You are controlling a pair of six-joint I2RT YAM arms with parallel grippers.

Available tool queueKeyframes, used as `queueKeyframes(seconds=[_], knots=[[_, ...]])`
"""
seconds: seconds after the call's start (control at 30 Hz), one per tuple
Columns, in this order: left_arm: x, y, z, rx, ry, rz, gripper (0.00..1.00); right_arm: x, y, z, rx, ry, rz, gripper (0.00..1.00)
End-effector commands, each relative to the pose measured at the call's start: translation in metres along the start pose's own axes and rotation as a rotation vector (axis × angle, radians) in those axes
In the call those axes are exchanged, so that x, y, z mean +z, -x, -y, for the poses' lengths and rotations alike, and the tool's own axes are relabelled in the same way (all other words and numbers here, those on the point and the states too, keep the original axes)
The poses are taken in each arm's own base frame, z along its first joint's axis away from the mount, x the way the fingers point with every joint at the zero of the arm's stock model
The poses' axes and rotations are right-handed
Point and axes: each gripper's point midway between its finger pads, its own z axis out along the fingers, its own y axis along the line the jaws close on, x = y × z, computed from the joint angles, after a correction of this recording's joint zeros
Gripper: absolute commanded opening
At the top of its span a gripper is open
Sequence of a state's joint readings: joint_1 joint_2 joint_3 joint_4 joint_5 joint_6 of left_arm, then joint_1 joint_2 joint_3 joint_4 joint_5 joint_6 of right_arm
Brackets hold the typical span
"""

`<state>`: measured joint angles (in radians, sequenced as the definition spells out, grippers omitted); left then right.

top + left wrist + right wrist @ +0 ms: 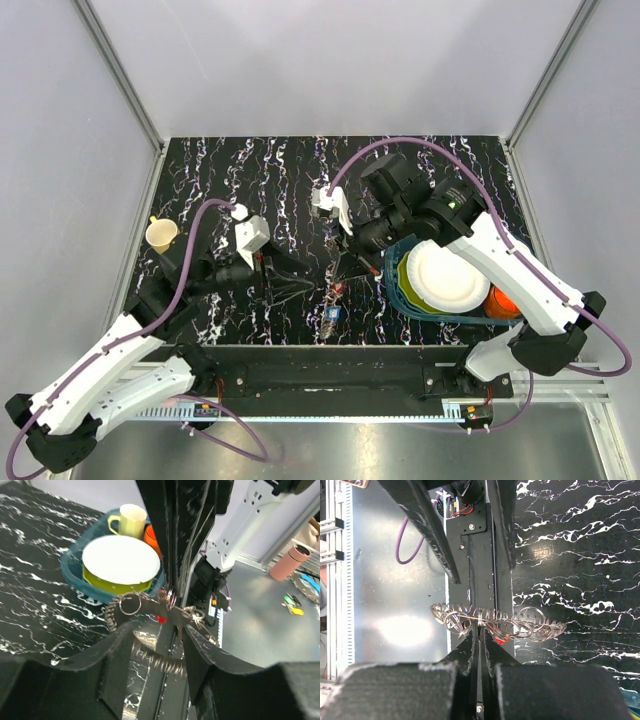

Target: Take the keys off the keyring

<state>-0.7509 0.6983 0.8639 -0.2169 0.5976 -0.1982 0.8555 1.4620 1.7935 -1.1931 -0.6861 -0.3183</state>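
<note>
The keyring (520, 624), a silvery ring fringed with many small wire loops, hangs level above the table's front half. My right gripper (479, 628) is shut on its rim, and from the left wrist its fingers (175, 555) come down onto the keyring (131, 605). A red key head (502, 640) hangs under the ring just right of the grip, the same red key head (160, 619) showing in the left wrist view. My left gripper (157, 626) is open, with the ring just beyond its fingers and touching neither. From above, a small blue key head (333, 312) shows below the right gripper (345, 268); the left gripper (290, 285) is beside it.
A teal basin (395, 290) at the right holds a white plate (446, 277), a yellow-green bowl, a yellow mug (131, 520) and an orange item (500, 300). A yellow cup (161, 235) stands at the table's left. The black front rail (330, 372) lies in front of the ring.
</note>
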Motion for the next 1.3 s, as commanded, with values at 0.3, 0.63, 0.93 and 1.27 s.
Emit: queueKeyframes(seconds=[0.3,0.63,0.93,1.27], knots=[[0.012,0.001,0.034,-0.120,-0.260,-0.013,0.32,-0.008,0.017,-0.019,-0.055,0.084,0.064,0.00],[0.022,-0.004,0.026,-0.127,-0.258,-0.031,0.26,-0.001,0.014,-0.018,-0.058,0.113,0.061,0.00],[0.027,-0.003,0.017,-0.126,-0.233,-0.033,0.27,0.004,0.008,-0.017,-0.059,0.128,0.049,0.00],[0.024,-0.010,0.008,-0.104,-0.191,-0.053,0.29,0.004,0.007,-0.008,-0.064,0.080,0.040,0.00]])
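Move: The loop of the coiled keyring that the right fingers pinch lies about 4 cm to the left hand's right, 1 cm back and 2 cm lower. The red key hangs just under that loop, 5 cm right, 1 cm back and 4 cm below the left hand; the blue key is lower still, some 3 cm back, 4 cm right and 7 cm below it. For the right hand, the loop sits right between its pads. The coiled keyring stays pinched in the shut right fingers, which ease back about 1 cm. The left hand closes in on the pinched loop, going right and down by 2 to 3 cm each and swinging about 2 cm back before coming half forward again. Its wrist turns clockwise and rolls, both some 10 degrees, while its fingers narrow to roughly half their gap, tips straddling the coil by the right fingertips. ##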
